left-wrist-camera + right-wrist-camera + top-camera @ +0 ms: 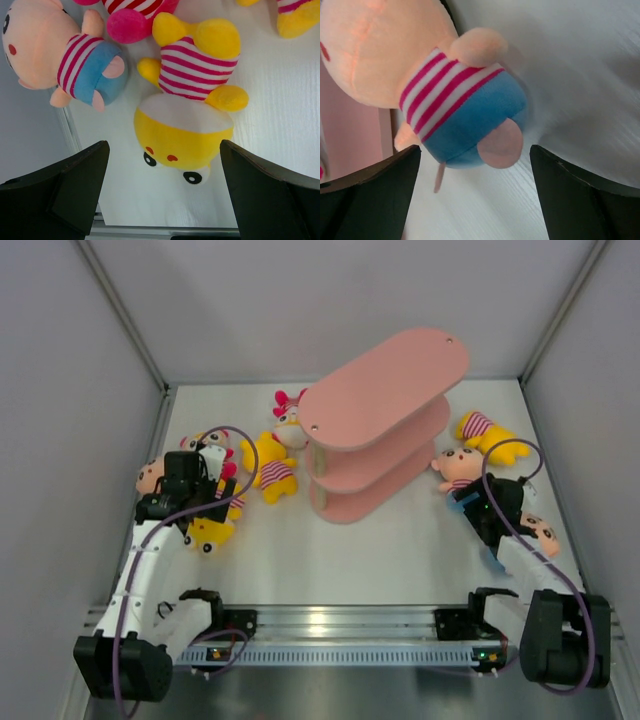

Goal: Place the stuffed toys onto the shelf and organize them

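Note:
The pink three-tier shelf [385, 420] stands at the back centre with bare boards; a strip of the shelf [350, 135] also shows in the right wrist view. My left gripper [200, 510] [165, 170] is open well above the table, close to the head of a yellow stuffed toy [212, 532] [185, 130] in a striped shirt. My right gripper [465, 498] [475, 175] is open, its fingers [570, 190] on either side of the blue shorts of a peach stuffed toy [455, 465] [465, 110], not touching it.
Beside the yellow toy lie a peach toy [150, 476] [50, 55] and a pink-legged toy [215, 452] [132, 17]. Another yellow toy [270, 465] and a red-bowed one [290, 420] lie left of the shelf. A yellow toy [485, 432] and a peach toy [540, 530] lie at the right.

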{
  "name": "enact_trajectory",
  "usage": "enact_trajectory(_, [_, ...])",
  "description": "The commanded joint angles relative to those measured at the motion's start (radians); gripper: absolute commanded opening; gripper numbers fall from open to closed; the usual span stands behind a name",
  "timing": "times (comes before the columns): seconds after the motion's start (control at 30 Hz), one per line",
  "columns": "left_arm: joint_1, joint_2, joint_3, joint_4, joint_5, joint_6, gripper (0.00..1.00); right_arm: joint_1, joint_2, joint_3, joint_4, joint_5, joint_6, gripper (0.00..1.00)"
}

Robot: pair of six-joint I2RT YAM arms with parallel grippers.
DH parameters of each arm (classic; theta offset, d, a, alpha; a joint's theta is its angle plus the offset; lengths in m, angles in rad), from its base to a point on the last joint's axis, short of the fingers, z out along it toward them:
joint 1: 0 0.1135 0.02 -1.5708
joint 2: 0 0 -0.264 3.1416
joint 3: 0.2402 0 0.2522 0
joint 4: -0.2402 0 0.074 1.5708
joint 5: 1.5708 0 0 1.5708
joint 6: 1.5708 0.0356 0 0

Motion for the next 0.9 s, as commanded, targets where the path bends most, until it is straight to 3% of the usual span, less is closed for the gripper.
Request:
enact_trajectory(0.0, [0.004,-0.007,-0.004,-0.012,-0.005,-0.003,0.98,-0.013,0.012,0.015,0.130,-0.010,0.049,0.90])
enact_trajectory(0.03, [0.004,-0.005,-0.004,-0.012,-0.004,-0.005,0.98,-0.013,0.026,0.018,0.138,-0.005,0.054,0.90])
enact_trajectory(0.13, [0.004,0.000,-0.004,-0.011,0.002,-0.002,0.98,-0.016,0.061,0.038,0.167,0.039,0.049,0.77])
enact_trajectory(0.23, [0.004,0.000,-0.004,-0.011,0.001,-0.002,0.98,-0.019,0.096,0.065,0.158,0.084,0.018,0.38])
enact_trajectory(0.27, [0.004,0.000,-0.004,-0.012,-0.001,-0.003,0.98,-0.020,0.092,0.073,0.137,0.085,-0.004,0.09])
enact_trajectory(0.3, [0.004,-0.004,-0.004,-0.012,-0.004,-0.006,0.98,-0.023,0.075,0.073,0.119,0.087,-0.014,0.00])
enact_trajectory(0.43, [0.004,-0.002,-0.003,-0.012,-0.012,-0.008,0.98,-0.023,-0.206,0.051,0.070,0.064,-0.090,0.00])
enact_trajectory(0.53, [0.004,0.009,-0.003,-0.012,-0.012,-0.008,0.97,-0.022,-0.352,0.167,-0.113,0.045,-0.221,0.00])
enact_trajectory(0.7, [0.004,0.019,-0.001,-0.012,-0.002,-0.006,0.97,-0.020,-0.390,0.456,-0.387,-0.105,-0.380,0.00])
enact_trajectory(0.87, [0.004,0.004,-0.003,-0.012,-0.007,-0.006,0.97,-0.022,-0.292,0.754,-0.477,-0.285,-0.411,0.00])
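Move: The peach doll in the blue shorts lies just in front of the right hand's open fingers, its middle about 5 cm ahead, 2 cm to the left and 1 cm below, with its feet towards the hand. From that hand the yellow doll is about 13 cm ahead and 3 cm right, another blue-shorts doll 9 cm back and 9 cm right, and the pink shelf's middle 20 cm left and 9 cm ahead. The left hand has the peach doll 8 cm ahead, 54 cm right, 12 cm lower. Fingers shut on a foot of the peach doll as the right hand eases about 2 cm forward and slightly right, pinching it by that end. The hand then lifts fast, some 27 cm nearly straight up and a little back, drifting left late on, while the wrist tips the fingers up by about 30 degrees and turns somewhat counter-clockwise, still gripping. ##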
